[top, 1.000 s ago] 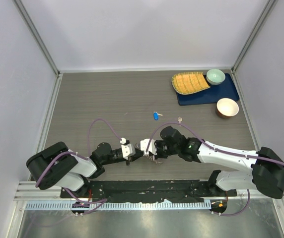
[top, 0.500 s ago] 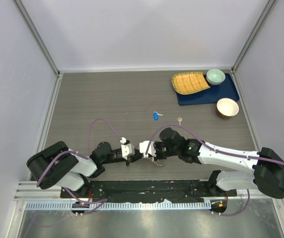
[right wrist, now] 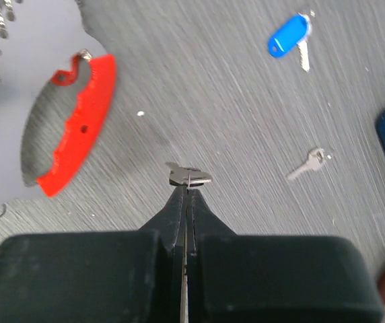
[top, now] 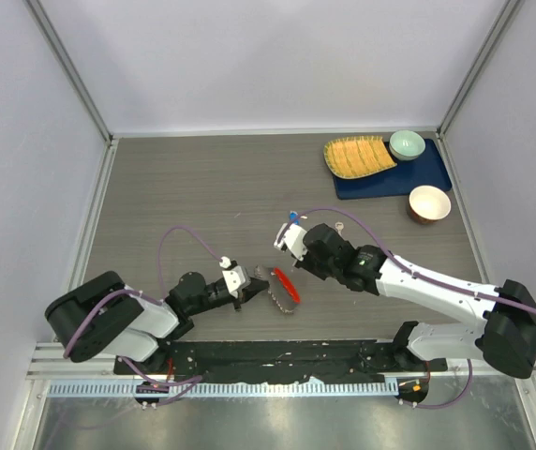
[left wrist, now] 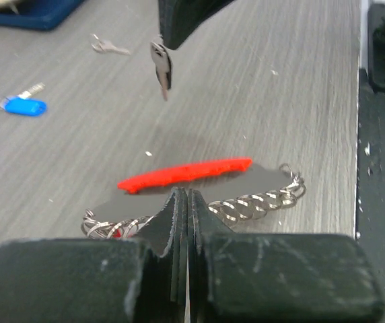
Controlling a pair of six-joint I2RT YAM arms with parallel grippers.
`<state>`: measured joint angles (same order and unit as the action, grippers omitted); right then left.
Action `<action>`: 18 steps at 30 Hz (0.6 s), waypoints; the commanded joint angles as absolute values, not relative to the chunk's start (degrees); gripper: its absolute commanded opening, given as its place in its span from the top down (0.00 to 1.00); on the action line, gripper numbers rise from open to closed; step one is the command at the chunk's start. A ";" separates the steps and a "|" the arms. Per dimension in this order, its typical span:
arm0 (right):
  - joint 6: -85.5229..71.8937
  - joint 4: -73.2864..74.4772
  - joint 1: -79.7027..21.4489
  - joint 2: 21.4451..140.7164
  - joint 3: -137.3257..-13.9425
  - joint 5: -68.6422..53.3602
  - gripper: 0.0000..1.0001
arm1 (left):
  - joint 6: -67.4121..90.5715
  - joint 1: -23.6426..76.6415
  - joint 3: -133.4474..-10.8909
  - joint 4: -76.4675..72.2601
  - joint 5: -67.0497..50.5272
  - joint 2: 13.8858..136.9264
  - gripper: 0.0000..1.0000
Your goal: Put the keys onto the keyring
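Observation:
The keyring [top: 285, 286] hangs just past my left gripper [top: 254, 281], its red fob [left wrist: 186, 173] on edge and its silvery chain [left wrist: 256, 202] trailing right. The left gripper [left wrist: 182, 196] is shut on the fob's grey near edge. Farther back, my right gripper [top: 285, 240] is shut on a small dark-headed metal key [right wrist: 189, 177], which hangs from its fingertip [left wrist: 179, 23] above the table beyond the fob [right wrist: 78, 121]. A blue-headed key [right wrist: 288, 37] [left wrist: 21, 105] and a plain silver key [right wrist: 308, 165] [left wrist: 108, 47] [top: 340, 225] lie loose on the table.
At the back right a blue mat [top: 418, 178] carries a yellow woven plate [top: 357, 157] and a green bowl [top: 407, 144]. A brown bowl [top: 429, 203] stands beside it. White walls close in three sides. The black base rail [top: 268, 356] runs along the near edge.
My right gripper has pulled back from the left gripper, moving away across the table with the key. The red fob now shows in the gap. The left gripper has shifted slightly.

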<state>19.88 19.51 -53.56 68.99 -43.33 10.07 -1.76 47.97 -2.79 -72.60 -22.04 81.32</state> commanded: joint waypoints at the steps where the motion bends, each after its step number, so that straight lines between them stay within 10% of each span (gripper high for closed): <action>1: 13.10 35.46 -52.39 69.52 -50.18 17.49 0.99 | -1.49 47.73 2.11 -84.22 -17.41 74.99 1.00; 18: 18.28 33.85 -41.40 101.94 -67.41 6.33 0.99 | -6.41 47.72 1.41 -56.33 -10.81 49.65 1.00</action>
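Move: My shut right fingers hold the black-tagged key by its ring. The bare table spot it is going to lies about 7 cm ahead, 3 cm right and 9 cm below that hand. The loose silver key is some 11 cm ahead and 9 cm right, the blue-tagged key 13 cm ahead and 1 cm left, the keyring 5 cm back and 3 cm left. From my left hand the spot is roughly 12 cm ahead, 11 cm right and 7 cm down. I swing my right hand rightward, clear of the keyring, then bring it down about 7 cm and some 5 cm forward, easing slightly back left at the end. Its fingers tip more steeply downward and stay shut on the ring as they lower the black-tagged key to the bare table. My left hand keeps its hold on the keyring and raises it some 10 cm, drifting left with fingertips tilting up. ##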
